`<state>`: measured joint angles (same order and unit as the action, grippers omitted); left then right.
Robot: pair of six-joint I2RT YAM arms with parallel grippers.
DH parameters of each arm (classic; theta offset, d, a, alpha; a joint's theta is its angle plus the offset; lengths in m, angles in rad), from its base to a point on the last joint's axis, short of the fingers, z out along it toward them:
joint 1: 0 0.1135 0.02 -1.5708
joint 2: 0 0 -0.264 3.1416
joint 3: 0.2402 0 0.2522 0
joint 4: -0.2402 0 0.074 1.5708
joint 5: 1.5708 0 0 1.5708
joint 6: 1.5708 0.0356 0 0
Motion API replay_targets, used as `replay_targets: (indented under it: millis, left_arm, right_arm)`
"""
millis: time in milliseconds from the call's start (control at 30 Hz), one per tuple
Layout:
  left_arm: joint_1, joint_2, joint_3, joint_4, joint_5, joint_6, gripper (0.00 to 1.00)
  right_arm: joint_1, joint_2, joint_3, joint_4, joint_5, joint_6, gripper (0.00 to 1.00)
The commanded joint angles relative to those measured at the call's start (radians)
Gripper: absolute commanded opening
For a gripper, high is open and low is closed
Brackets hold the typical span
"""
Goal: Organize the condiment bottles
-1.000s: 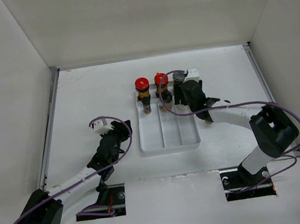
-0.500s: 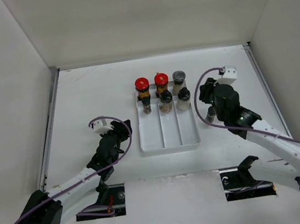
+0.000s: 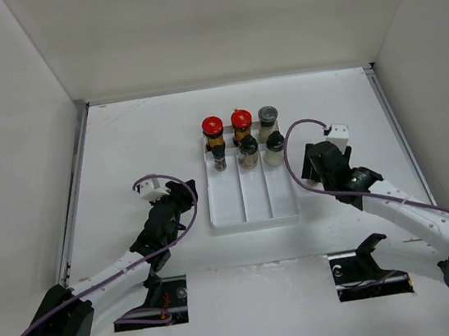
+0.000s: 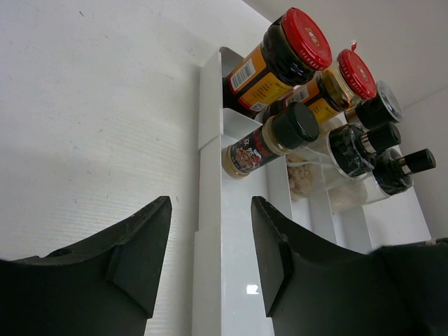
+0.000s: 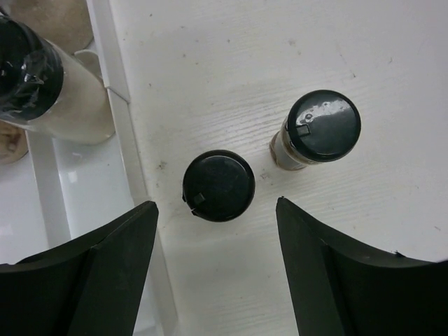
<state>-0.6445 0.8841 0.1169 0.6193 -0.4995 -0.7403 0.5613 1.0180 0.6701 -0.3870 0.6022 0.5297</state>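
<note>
The condiment bottles stand at the far end of the white tray (image 3: 254,204): two red-capped (image 3: 212,126) (image 3: 240,119), one grey-capped (image 3: 267,114), and black-capped shakers (image 3: 247,146) in front of them. In the right wrist view, two more black-capped shakers (image 5: 218,185) (image 5: 323,127) stand on the table just right of the tray wall (image 5: 131,150). My right gripper (image 5: 216,203) hangs open over the nearer one, touching nothing. My left gripper (image 4: 211,203) is open and empty at the tray's left wall (image 4: 209,175), facing the red-capped bottles (image 4: 280,59).
White walls close in the table on the left, right and back. In the top view my right arm (image 3: 394,199) reaches in from the near right and covers the two loose shakers. The tray's near half holds nothing.
My right arm has swung from over the tray's back right corner to the table right of the tray, and now hangs over the two loose shakers. The left arm has not moved.
</note>
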Motion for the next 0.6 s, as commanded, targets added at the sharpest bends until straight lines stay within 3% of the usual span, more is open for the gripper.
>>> replay_targets:
  millis: [0, 400, 567]
  left_arm:
    - [-0.007, 0.007, 0.001, 0.059, 0.004, -0.001, 0.47]
    - [-0.002, 0.009, -0.002, 0.06, 0.004, -0.005, 0.47]
    - [-0.002, 0.015, 0.001, 0.06, 0.004, -0.005, 0.47]
  right_arm:
    - [-0.016, 0.028, 0.003, 0.055, -0.002, 0.015, 0.74]
    - [-0.123, 0.126, -0.02, 0.235, -0.077, -0.046, 0.63]
    - [-0.125, 0.136, -0.007, 0.235, -0.071, -0.057, 0.48]
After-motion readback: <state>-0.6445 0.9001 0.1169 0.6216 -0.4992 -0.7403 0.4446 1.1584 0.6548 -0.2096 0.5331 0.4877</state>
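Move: Ahead of the right hand by about 4 cm, 1 cm to its right and some 4 cm below, stands the nearer small black-capped bottle, outside the tray. The other small bottle stands about 6 cm to the right of it and 1 cm farther out. The last-placed bottle in the tray lies some 12 cm ahead and 10 cm left of the hand. From the left hand the nearer small bottle is about 31 cm to the right, roughly level fore and aft and 4 cm below. Reaching forward about 3 cm and sinking some 2 cm, the right hand veers slightly right and then a touch back left, bringing its open fingers down around the black cap of the nearer small bottle. The fingers narrow all the way and, at the end, the two pads meet the cap's sides; the downward slant of the wrist barely changes. ##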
